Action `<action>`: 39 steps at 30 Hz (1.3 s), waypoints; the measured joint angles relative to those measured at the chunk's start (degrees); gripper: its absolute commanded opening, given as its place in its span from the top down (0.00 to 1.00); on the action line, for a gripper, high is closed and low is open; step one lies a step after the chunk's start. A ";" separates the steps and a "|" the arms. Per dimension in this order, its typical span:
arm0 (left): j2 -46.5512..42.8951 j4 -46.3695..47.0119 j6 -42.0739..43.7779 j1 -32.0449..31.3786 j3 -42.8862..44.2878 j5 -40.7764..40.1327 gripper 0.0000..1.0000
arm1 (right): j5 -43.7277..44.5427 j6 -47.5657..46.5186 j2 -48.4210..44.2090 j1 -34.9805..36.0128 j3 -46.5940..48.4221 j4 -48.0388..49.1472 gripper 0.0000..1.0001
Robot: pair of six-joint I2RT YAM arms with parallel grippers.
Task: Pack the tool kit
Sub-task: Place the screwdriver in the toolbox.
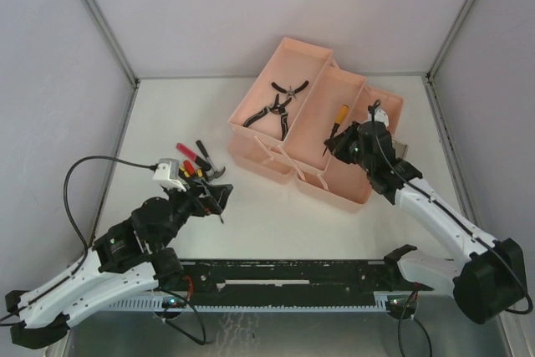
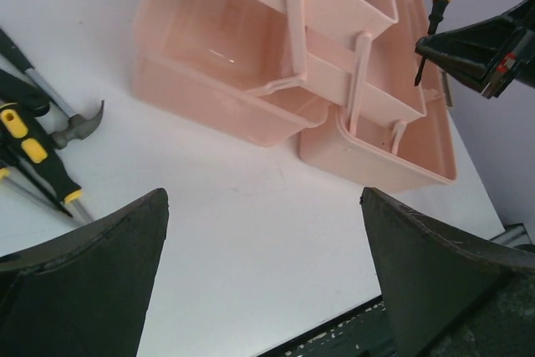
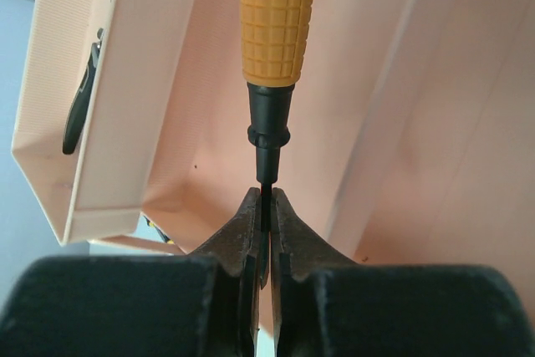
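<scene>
The salmon-pink toolbox [image 1: 338, 190] stands open at centre right with its trays fanned out. Black-handled pliers [image 1: 280, 106] lie in the far left tray. My right gripper [image 1: 334, 141] hangs over the middle tray, shut on the thin shaft of an orange-handled screwdriver [image 3: 276, 22] whose handle points away from the fingers [image 3: 247, 223]. A small hammer [image 2: 79, 127] and a yellow-black screwdriver [image 2: 38, 156] lie on the table left of the toolbox [image 2: 251, 114]. My left gripper [image 2: 263, 198] is open and holds nothing, above bare table just right of those tools.
A red-handled tool [image 1: 185, 151] lies in the same pile at the left. Grey walls close the table at the back and sides. A black rail [image 1: 292, 273] runs along the near edge between the arm bases.
</scene>
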 measured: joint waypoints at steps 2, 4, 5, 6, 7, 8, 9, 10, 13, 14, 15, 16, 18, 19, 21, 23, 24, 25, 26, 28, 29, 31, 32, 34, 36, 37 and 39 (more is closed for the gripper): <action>-0.90 -1.68 -0.13 0.00 0.00 -1.07 0.00 | -1.14 0.15 2.58 -0.28 1.79 0.42 1.00; -1.46 -3.06 -0.33 0.00 0.00 -1.81 0.00 | -1.84 0.17 5.27 -0.15 4.04 0.22 1.00; -1.70 -3.76 -0.42 0.00 0.00 -2.12 0.00 | -2.21 0.28 6.43 -0.04 4.98 0.46 1.00; -1.88 -4.42 -0.44 0.00 0.00 -2.38 0.00 | -2.60 0.50 7.67 0.04 5.90 0.92 1.00; -2.05 -5.11 -0.44 0.00 0.00 -2.60 0.00 | -2.78 0.92 8.98 0.11 6.71 1.40 1.00; -2.16 -5.70 -0.44 0.00 0.00 -2.78 0.00 | -3.02 1.20 10.32 0.15 7.43 1.70 1.00; -2.25 -6.29 -0.44 0.00 0.02 -2.84 0.00 | -3.08 1.44 11.52 0.17 8.07 1.73 1.00; -2.29 -6.69 -0.39 0.00 0.07 -2.78 0.00 | -3.17 1.60 13.16 0.22 8.96 1.70 1.00; -2.43 -7.72 -0.24 0.00 0.57 -2.19 0.00 | -3.15 2.16 17.05 0.22 10.80 1.62 0.99; -2.43 -8.15 -0.17 0.00 0.98 -2.08 0.00 | -3.10 2.38 18.05 0.22 11.17 1.62 0.97; -2.43 -8.59 -0.15 0.00 1.49 -2.08 0.00 | -3.08 2.60 19.08 0.22 11.50 1.62 0.96; -2.43 -8.87 -0.15 0.00 1.90 -2.08 0.00 | -3.15 2.78 19.76 0.22 11.72 1.64 0.96; -2.43 -9.53 -0.17 0.00 2.73 -2.08 0.00 | -3.91 3.08 21.31 0.17 12.26 1.66 0.96; -2.43 -9.68 -0.13 0.00 2.97 -2.01 0.00 | -4.42 3.28 21.99 0.13 12.44 1.79 0.95; -2.43 -9.90 0.22 0.00 3.10 -1.46 0.00 | -5.64 3.61 23.15 0.11 12.81 1.88 0.91; -2.25 -10.01 1.05 0.00 3.10 -0.11 0.00 | -6.71 3.80 23.98 0.00 13.31 1.77 0.84; -2.01 -10.10 1.20 0.00 3.13 0.46 0.00 | -7.21 3.82 24.24 -0.07 13.66 1.57 0.80; -1.60 -10.29 1.31 0.00 3.21 0.81 0.00 | -7.54 4.02 24.46 -0.24 14.05 1.46 0.73; -1.01 -10.54 1.33 0.00 3.32 0.94 0.00 | -7.76 4.20 24.70 -0.31 14.40 1.57 0.68; 0.20 -10.95 1.22 0.00 3.48 0.98 0.00 | -8.41 4.24 25.00 -0.33 14.95 1.75 0.66; 0.81 -11.19 1.09 0.00 3.48 0.98 0.00 | -8.92 4.15 25.03 -0.35 15.08 1.88 0.66; 1.68 -11.74 0.66 0.00 3.48 0.96 0.00 | -10.01 3.98 25.03 -0.35 15.34 2.05 0.66; 2.12 -12.26 0.00 0.00 3.48 0.76 0.00 | -10.58 3.91 24.98 -0.35 15.50 2.14 0.65; 2.36 -12.92 -0.61 0.00 3.48 0.59 0.00 | -11.28 3.65 24.59 -0.35 15.58 2.27 0.65; 2.38 -13.38 -1.60 0.00 3.48 0.02 0.00 | -11.85 3.30 23.21 -0.35 15.56 2.25 0.63; 2.38 -13.57 -2.25 0.00 3.48 -0.70 0.00 | -11.85 3.13 22.08 -0.35 15.56 2.21 0.63; 2.25 -14.10 -3.80 0.00 3.48 -2.25 0.00 | -11.45 2.80 18.73 -0.35 15.21 2.12 0.60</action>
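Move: My right hand still pinches the orange screwdriver by its shaft, over the toolbox. Its place, beside the left wall of the middle tray, is some 6 cm ahead, 6 cm left and 5 cm down. The large pliers lie about 6 cm ahead and 14 cm left, the small pliers about 12 ahead and 9 left, both roughly 3 cm lower. From my left hand that place is some 18 cm ahead, 18 right and 9 below. I carry the screwdriver with my right hand about 5 cm forward and nearly as far left, then lower it roughly 4 cm into the middle tray, tipping the fingers down some 10 degrees. There I open them about a third, let go and lift away some 5 cm. My open left hand sinks about 3 cm and drifts left, towards the remaining screwdrivers. ##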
